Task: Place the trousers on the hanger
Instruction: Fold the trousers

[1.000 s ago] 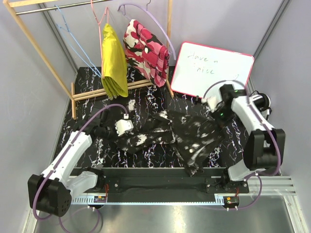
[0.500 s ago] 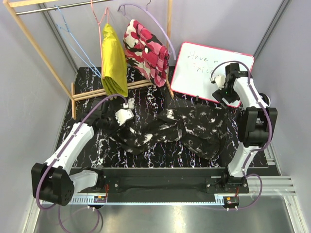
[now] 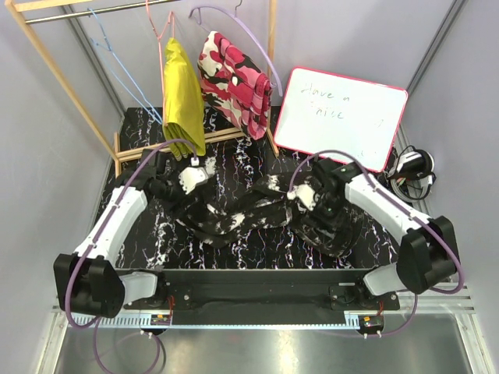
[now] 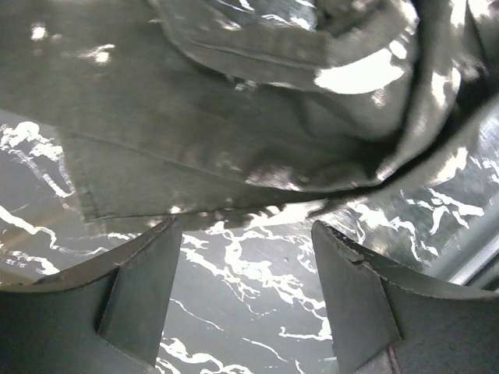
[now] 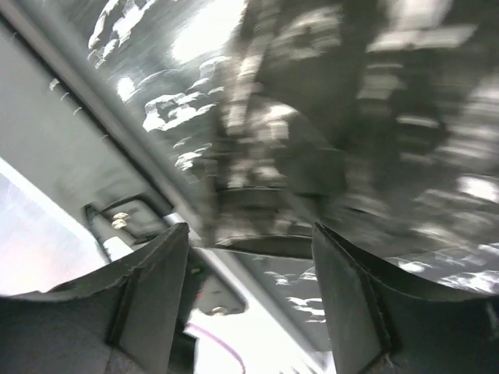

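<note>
The trousers (image 3: 261,212), black with white blotches, lie crumpled across the middle of the black veined table (image 3: 234,253). My left gripper (image 3: 181,196) hovers at their left end. In the left wrist view it (image 4: 245,273) is open, with bare tabletop between the fingers (image 4: 140,288) and the fabric (image 4: 234,132) just ahead. My right gripper (image 3: 318,210) hangs over their right part. The blurred right wrist view shows it (image 5: 249,265) open and empty, cloth (image 5: 351,117) beyond it. The light-blue wire hanger (image 3: 117,72) hangs on the rack at the back left, far from both grippers.
A wooden rack (image 3: 78,86) at the back left carries a yellow garment (image 3: 183,93), a pink camouflage garment (image 3: 234,82), a pink hanger (image 3: 161,35) and a lilac hanger (image 3: 257,39). A whiteboard (image 3: 339,117) leans at the back right. A metal rail (image 3: 257,319) runs along the near edge.
The trousers have dropped from the right gripper and settled lower on the table. The right arm swung up to the whiteboard, then down over the trousers. The left gripper moved back.
</note>
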Tool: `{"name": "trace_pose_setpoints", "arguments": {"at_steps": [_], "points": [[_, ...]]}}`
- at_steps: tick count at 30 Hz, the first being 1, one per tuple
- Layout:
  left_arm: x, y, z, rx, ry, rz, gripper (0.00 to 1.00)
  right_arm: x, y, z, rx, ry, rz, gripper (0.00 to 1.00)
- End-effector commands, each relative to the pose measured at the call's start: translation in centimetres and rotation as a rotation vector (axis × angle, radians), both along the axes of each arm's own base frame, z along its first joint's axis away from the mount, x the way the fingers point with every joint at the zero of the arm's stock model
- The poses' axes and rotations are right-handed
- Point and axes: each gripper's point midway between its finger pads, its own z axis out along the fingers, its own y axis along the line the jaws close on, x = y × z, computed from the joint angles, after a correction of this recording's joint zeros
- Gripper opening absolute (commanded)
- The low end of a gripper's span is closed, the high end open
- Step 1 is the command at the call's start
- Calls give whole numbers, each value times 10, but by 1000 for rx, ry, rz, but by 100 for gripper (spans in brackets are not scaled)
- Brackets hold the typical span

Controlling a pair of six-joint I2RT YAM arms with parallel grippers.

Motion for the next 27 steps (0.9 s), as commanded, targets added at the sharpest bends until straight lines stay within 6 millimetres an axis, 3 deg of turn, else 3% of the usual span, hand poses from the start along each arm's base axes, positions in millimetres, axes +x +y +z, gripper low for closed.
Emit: {"name": "trace_pose_setpoints", "arguments": {"at_steps": [1, 5, 8, 13, 17, 20, 21, 24, 27], "points": [[-13, -1, -9, -40, 33, -106, 74, -20, 19, -17, 14, 69, 0, 68], [-22, 0, -23, -108, 19, -211, 75, -15, 28, -44, -39, 33, 40, 68], [-22, 5, -36, -78, 12, -306, 74, -11, 23, -69, -118, 43, 44, 69], [-14, 12, -53, -31, -51, -448, 75, 0, 12, -93, -208, 11, 29, 66], [-3, 13, -68, -27, -23, -474, 77, 3, 11, -98, -221, -1, -1, 53], [-3, 18, -82, 2, 20, -497, 74, 6, 15, -86, -182, -40, -26, 20], [-3, 19, -85, 8, 30, -501, 72, 8, 12, -82, -193, -66, -32, 0], [-6, 23, -95, 25, 68, -502, 65, 17, -1, -69, -232, -158, -20, 0], [-7, 27, -96, 43, 65, -485, 30, 16, -11, -58, -240, -224, -25, 0]]}}
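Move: Below the right hand, about 9 cm down, 1 cm back and 1 cm left, lies the near edge of the trousers' right part; the whiteboard leans roughly 25 cm ahead and 6 cm to the right of this hand. From the left hand, the edge of the trousers' left end lies some 11 cm below, 2 cm back and 2 cm left, with the rack's wooden foot bar about 21 cm ahead and 1 cm left, about 10 cm lower than this hand. Sinking about 9 cm and first easing slightly back, the right hand brings its open fingers down around the trousers' near edge, shuts them to pinch the cloth and rises 1 to 2 cm. The left hand drops about 10 cm towards the edge of the left end, drifting slightly back and left while turning some 25 degrees clockwise; its fingers begin to close at the edge, not yet shut. ##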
